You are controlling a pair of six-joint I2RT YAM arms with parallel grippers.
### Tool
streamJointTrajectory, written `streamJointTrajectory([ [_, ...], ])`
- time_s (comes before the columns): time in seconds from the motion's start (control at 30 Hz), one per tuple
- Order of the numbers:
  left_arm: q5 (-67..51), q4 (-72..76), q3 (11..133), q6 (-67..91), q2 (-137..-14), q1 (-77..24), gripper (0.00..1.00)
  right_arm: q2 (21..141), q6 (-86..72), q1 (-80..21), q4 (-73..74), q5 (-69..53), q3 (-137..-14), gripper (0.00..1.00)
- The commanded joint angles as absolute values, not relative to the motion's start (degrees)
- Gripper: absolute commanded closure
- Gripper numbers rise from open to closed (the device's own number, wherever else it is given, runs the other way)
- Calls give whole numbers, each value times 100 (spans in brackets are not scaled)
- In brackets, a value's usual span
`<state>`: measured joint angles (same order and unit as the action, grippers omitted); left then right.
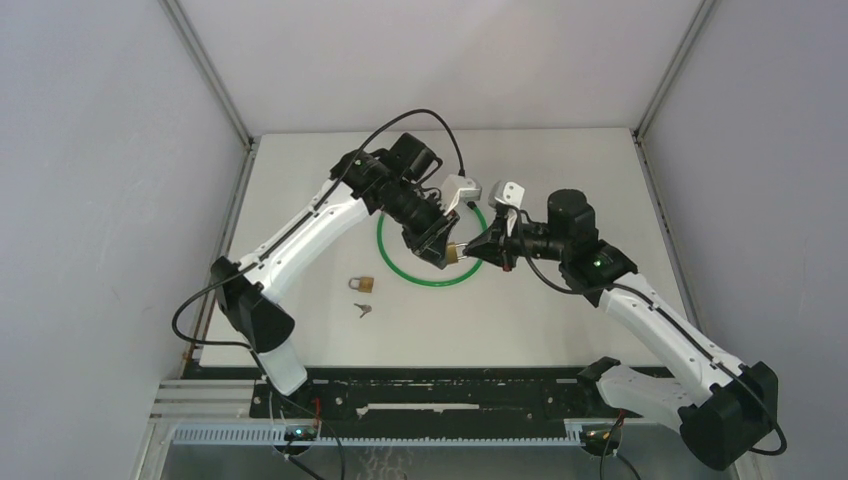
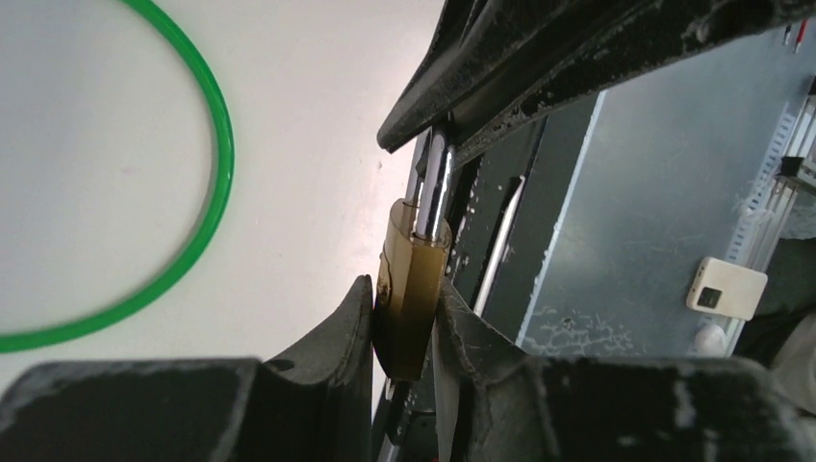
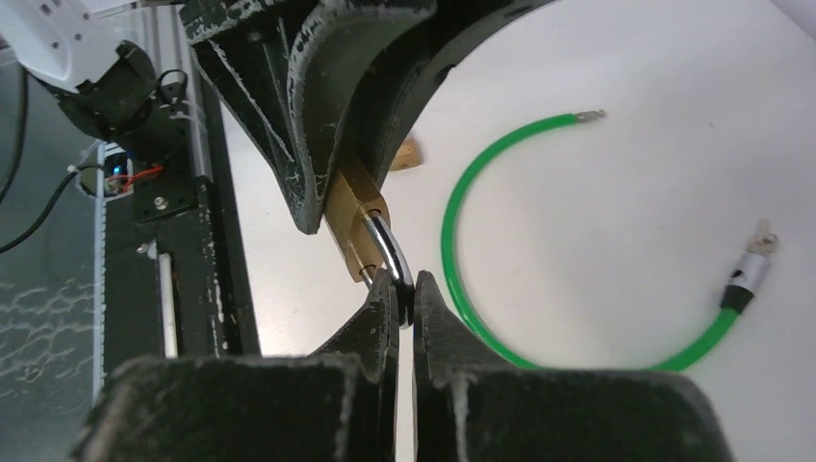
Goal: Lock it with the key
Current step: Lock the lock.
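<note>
A brass padlock [image 1: 456, 251] hangs above the table inside the green cable loop [image 1: 430, 282], held between both arms. My left gripper [image 2: 405, 300] is shut on the brass body [image 2: 414, 289], one finger on each flat side. My right gripper [image 3: 405, 289] is shut on the steel shackle [image 3: 389, 248], which sticks out of the body [image 3: 348, 214] toward it. In the left wrist view the right arm's fingers [image 2: 539, 67] close over the shackle [image 2: 433, 183] from above. The key [image 1: 362, 309] lies loose on the table, left of both grippers.
A second small brass padlock [image 1: 362, 284] lies just above the key. The green cable [image 3: 460, 279] curves round on the table and ends in a silver fitting [image 3: 747, 274]. Grey walls enclose the table; a black rail [image 1: 450, 395] runs along the near edge.
</note>
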<state>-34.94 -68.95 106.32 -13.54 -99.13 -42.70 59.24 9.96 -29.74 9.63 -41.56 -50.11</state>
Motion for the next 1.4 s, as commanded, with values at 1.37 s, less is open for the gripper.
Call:
streamJointTrajectory([
  [1.37,-4636,-3960,11302,-2113,-9441,-4762,100,6028,1038,-3754,1279,-6767,-5660,100],
])
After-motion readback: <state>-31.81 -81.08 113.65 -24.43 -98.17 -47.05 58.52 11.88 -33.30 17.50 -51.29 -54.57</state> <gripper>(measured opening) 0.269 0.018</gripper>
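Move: My left hand grips the lock's brass body, with the shackle, pinched in my right fingers, about 3 cm to its right, level and neither ahead nor back. From my right hand the body sits some 3 cm left at the same height and depth. Down on the table, roughly 25 cm below my left hand, the second padlock lies about 5 cm ahead and 21 cm left, the key about 1 cm back and 20 cm left. Keeping body and shackle pinched, I draw both hands back towards my base with the lock between them, the right about 5 cm and the left about 3. They shift left a little early on, dip slightly, then rise some 2 cm. My right hand turns about 13 degrees counter-clockwise, the left mainly clockwise by about 10, bringing the lock more in line with my right fingers. ##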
